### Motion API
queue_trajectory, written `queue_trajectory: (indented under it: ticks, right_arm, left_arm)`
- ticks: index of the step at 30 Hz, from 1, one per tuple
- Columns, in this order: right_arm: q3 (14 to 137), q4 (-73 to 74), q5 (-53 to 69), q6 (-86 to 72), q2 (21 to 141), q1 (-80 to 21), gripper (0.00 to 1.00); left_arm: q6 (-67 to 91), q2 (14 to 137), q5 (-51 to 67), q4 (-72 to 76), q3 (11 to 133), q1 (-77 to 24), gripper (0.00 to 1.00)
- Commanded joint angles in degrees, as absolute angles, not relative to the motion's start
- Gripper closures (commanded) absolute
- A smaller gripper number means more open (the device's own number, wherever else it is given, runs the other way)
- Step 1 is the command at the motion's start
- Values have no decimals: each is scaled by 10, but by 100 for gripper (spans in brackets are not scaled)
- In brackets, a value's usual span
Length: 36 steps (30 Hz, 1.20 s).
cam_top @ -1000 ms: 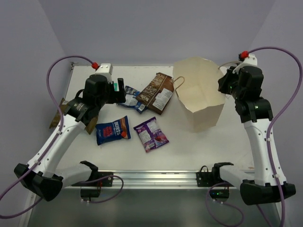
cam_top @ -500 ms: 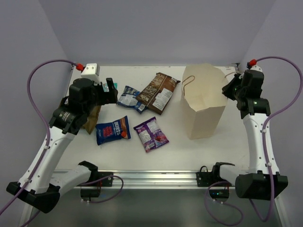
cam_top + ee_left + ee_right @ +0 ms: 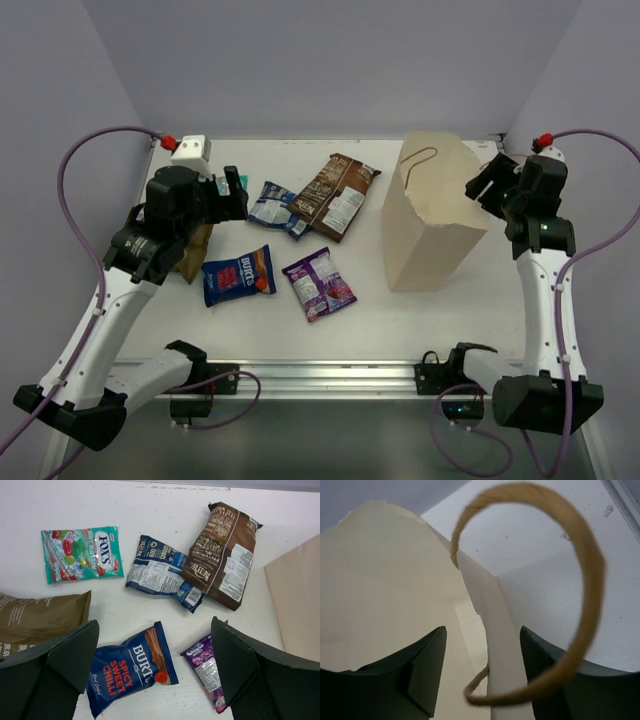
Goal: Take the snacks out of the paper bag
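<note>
The cream paper bag [image 3: 432, 218] stands right of centre, its inside partly visible; a cord handle [image 3: 425, 160] lies on its face. My right gripper [image 3: 488, 186] is open at the bag's upper right edge. In the right wrist view the bag's rim [image 3: 492, 630] and handle loop [image 3: 587, 585] sit loose between the spread jaws of that gripper [image 3: 482, 675]. Snacks lie on the table: green-red [image 3: 82, 554], olive-brown [image 3: 40, 615], blue-white [image 3: 278, 208], dark brown [image 3: 333, 195], blue-red [image 3: 238, 275], purple [image 3: 318, 282]. My left gripper [image 3: 235, 190] hovers open above them, holding nothing.
The white table [image 3: 300, 330] ends at a metal rail along the near side. The left arm's link covers part of the olive-brown packet [image 3: 192, 252]. Purple cables arc from both arms beyond the table's side edges. Grey walls close the back and sides.
My right gripper has opened and let go of the bag's rim, and drawn slightly right. The bag's mouth still faces the camera. The left arm rose earlier and has since held still.
</note>
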State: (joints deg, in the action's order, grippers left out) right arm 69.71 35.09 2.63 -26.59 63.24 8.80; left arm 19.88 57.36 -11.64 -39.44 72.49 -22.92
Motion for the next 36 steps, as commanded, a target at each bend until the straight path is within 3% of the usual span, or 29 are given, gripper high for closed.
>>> queue_trajectory:
  ticks: [1,2,8,23,36]
  right_arm:
    - [697,329,30,-250,590,91,32]
    - [698,331,30,-246,583,91,24]
    - [727,366,33,-207,517,91,1]
    - [860,397,40,-146,349,59,1]
    - [778,301,-13,-67,165,-62,1]
  left_arm:
    - [185,564,-125,-410,751,-225,0]
    - [185,564,-128,-414,754,-225,0]
    - [178,562,-148,-434,793,-225,0]
    - [123,475,-200,-481,942,-226,0]
    - [54,313,-178,-480,897,-229,0]
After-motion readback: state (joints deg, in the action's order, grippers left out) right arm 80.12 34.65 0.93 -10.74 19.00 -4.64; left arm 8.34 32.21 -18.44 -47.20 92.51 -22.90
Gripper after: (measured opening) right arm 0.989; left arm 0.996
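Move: The emptied paper bag stands open just left of the right hand, its middle about 10 cm to the left, level fore-and-aft and some 14 cm below. From that hand the purple snack bag lies roughly 35 cm left and 10 cm back, the brown snack bag 31 cm left and 11 cm ahead, both flat on the table. For the left hand, the paper bag is about 44 cm right and 4 cm ahead. The right hand, already part open beside the paper bag's right handle, spreads its fingers fully and pulls back about 26 cm while climbing some 23 cm, away from the bag and clear of the handle, the wrist tipping the fingers up by over 50 degrees. The empty left hand, still wide open, first rises over the snacks, then also swings back and somewhat left, away from the bag, its fingers tilting up some 35 degrees. ##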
